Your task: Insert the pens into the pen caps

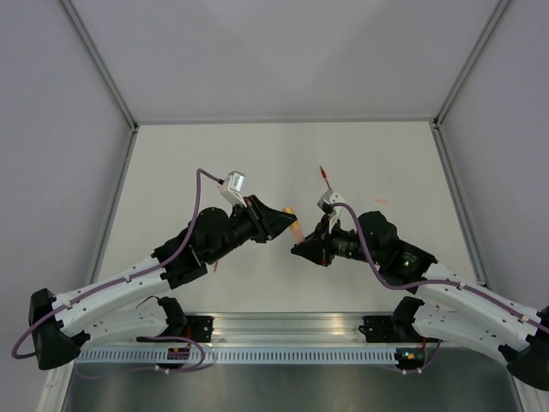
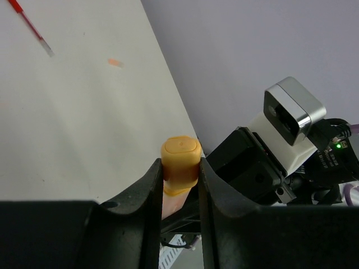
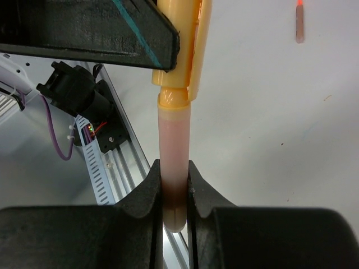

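My left gripper (image 2: 180, 166) is shut on the orange pen cap (image 2: 180, 154), which has a flat end and a clip. The orange-peach pen (image 3: 173, 140) runs from that cap (image 3: 180, 50) down into my right gripper (image 3: 174, 175), which is shut on its rear end. The pen's front end sits inside the cap. From above, both grippers meet over the table's middle, left (image 1: 286, 220) and right (image 1: 303, 246), with the orange pen (image 1: 294, 228) between them. The red pen (image 1: 325, 176) lies loose on the table behind them. It shows too in the left wrist view (image 2: 29, 25).
A tiny peach-coloured stub (image 1: 380, 202) lies on the table right of the red pen, and the left wrist view shows it as well (image 2: 115, 63). The aluminium rail (image 1: 283, 326) with the arm bases runs along the near edge. Grey walls close in the white table (image 1: 283, 154).
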Controlling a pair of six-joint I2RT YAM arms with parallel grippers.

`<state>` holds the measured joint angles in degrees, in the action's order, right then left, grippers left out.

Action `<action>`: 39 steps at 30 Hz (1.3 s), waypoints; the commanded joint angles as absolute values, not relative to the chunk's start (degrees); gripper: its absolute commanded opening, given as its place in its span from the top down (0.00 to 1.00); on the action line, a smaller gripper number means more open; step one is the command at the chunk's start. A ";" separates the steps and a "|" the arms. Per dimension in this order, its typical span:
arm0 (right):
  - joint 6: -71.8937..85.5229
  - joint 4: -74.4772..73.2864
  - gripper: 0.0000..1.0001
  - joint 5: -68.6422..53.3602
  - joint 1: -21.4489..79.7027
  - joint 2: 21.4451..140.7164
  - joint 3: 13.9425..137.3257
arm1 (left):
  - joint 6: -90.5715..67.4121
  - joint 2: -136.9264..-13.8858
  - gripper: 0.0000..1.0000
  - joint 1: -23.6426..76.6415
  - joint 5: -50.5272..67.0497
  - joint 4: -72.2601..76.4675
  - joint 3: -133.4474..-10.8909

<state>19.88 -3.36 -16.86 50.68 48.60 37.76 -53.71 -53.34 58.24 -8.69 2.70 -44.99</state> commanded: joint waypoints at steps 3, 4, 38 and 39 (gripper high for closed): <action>19.25 -1.76 1.00 -11.87 50.45 48.95 38.76 | -52.74 -55.02 0.98 59.33 -3.96 -2.72 -45.26; 18.99 -1.84 1.00 -11.78 50.45 49.13 38.85 | -52.56 -55.37 0.98 59.33 -3.26 -2.90 -45.26; 18.19 1.58 1.00 -18.97 50.54 46.23 37.35 | -40.44 -43.96 0.23 59.24 1.25 -3.59 -44.65; 18.37 2.37 1.00 -20.03 50.45 46.23 37.18 | -39.30 -43.25 0.22 59.24 0.36 -4.39 -45.00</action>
<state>17.56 -2.46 -15.44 50.61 47.37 37.41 -46.26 -45.98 59.02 3.05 -4.99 -44.60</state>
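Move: Below the left hand, which already has the orange cap partly over the pen, the pen's middle lies about 5 cm down, 2 cm back and 2 cm right. From the right hand, gripping the pen low, the cap is some 7 cm up, 4 cm ahead and 2 cm left. On the table 30 cm below the left hand lie the red pen, roughly 34 cm ahead and 13 cm right, and a small red piece, level with it and 25 cm left. Pressing the cap down along the pen, the left hand sinks about 5 cm and rolls slightly, firmly enough that the right hand, still pinching the pen, goes down some 3.5 cm with it. The left fingers then open wide and let go, backing off about 5 cm towards the base and rising again, while the right hand comes back up about 4 cm. ##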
